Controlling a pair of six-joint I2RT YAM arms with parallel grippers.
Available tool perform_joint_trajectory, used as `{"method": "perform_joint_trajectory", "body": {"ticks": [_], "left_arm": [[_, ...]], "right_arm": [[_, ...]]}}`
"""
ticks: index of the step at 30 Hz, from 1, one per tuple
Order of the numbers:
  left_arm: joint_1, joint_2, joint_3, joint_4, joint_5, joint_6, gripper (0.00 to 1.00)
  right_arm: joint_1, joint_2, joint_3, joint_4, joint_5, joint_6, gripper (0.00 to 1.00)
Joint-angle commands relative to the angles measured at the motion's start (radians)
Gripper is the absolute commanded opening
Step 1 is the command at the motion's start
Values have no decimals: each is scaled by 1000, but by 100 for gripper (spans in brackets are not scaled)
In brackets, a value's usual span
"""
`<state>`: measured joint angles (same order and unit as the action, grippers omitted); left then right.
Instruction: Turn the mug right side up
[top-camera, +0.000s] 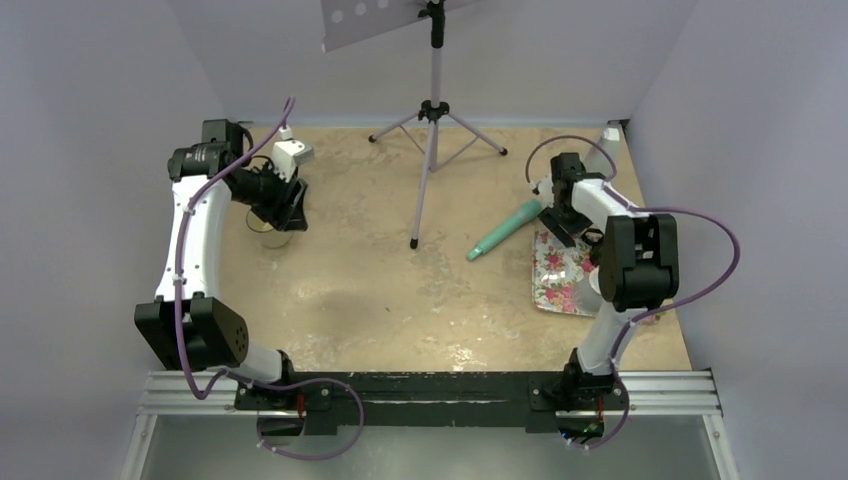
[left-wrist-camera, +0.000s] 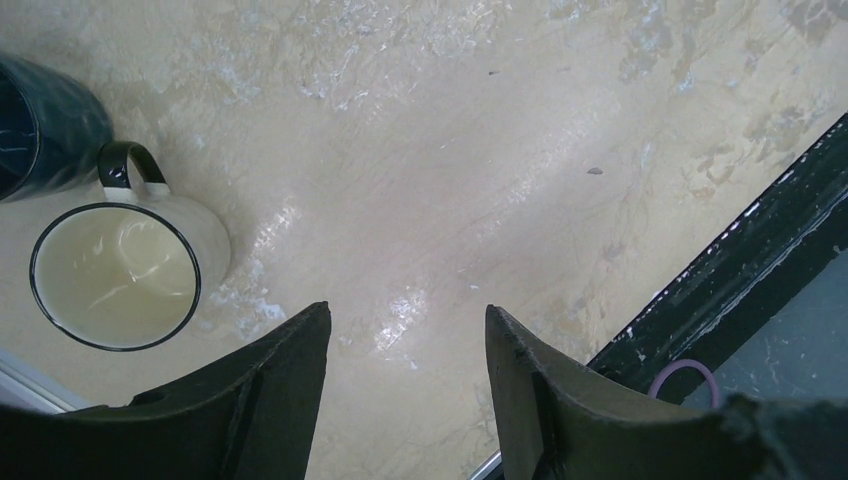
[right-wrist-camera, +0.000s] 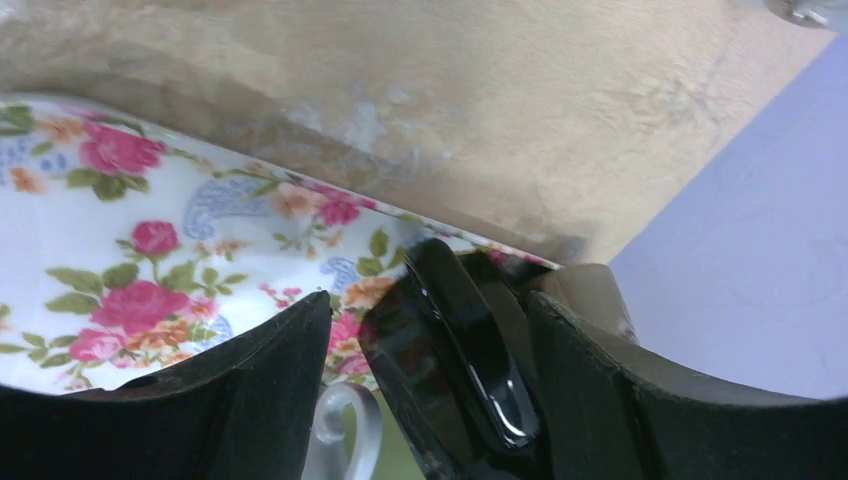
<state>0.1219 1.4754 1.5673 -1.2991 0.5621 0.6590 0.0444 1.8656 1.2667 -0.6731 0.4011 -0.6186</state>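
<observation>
A cream mug (left-wrist-camera: 115, 275) with a black rim and black handle stands upright on the table, mouth up and empty. In the top view it sits at the far left (top-camera: 268, 238), just under my left gripper (top-camera: 285, 208). My left gripper (left-wrist-camera: 405, 315) is open and empty, off to the mug's side above bare table. My right gripper (right-wrist-camera: 428, 305) hovers low over a floral plate (right-wrist-camera: 150, 250), jaws apart, with a glossy black object (right-wrist-camera: 455, 370) between them. A gap shows on that object's left side.
A dark blue cylinder (left-wrist-camera: 40, 120) stands beside the mug. A teal tube (top-camera: 505, 230) lies mid-table right, next to the floral plate (top-camera: 555, 275). A tripod stand (top-camera: 432, 110) rises at the back centre. A white curled handle (right-wrist-camera: 345, 425) shows below my right fingers. Walls enclose the table.
</observation>
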Motion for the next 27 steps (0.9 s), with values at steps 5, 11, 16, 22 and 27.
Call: {"method": "perform_joint_trajectory", "body": {"ticks": [5, 11, 16, 22, 27], "left_arm": [[-2, 0, 52, -42, 71, 36, 62], [-1, -5, 67, -54, 77, 40, 61], [-1, 0, 86, -69, 105, 37, 61], [-1, 7, 112, -66, 117, 17, 61], [-2, 14, 129, -82, 121, 13, 61]], "right_arm": [[-41, -114, -51, 46, -87, -50, 74], [-95, -85, -42, 70, -132, -64, 71], [-112, -58, -27, 59, -182, -70, 55], [-111, -60, -37, 80, -216, -73, 41], [-112, -59, -22, 68, -250, -74, 25]]}}
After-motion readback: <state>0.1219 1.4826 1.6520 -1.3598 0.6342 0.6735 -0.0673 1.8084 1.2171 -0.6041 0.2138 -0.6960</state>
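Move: The black mug sits at the far side of the flowered tray, its middle roughly 3 cm back, 2 cm right and 2 cm below the right hand point, with its handle up between the open fingers. The brown cup is some 9 cm right of this hand and 1 cm ahead; the white mug stands about 12 cm back and 3 cm left. From the left hand, the black mug lies roughly 70 cm right, 5 cm ahead and 20 cm lower. The right fingers close about halfway around the black mug's handle and pinch it from both sides. To get there the hand first lifts some 2 cm, shifting right, then sinks back by about 2.5 cm while its left side rolls up roughly 10 degrees. The left hand, open and empty, rises about 2.5 cm farther from the table, drifting a little right. ##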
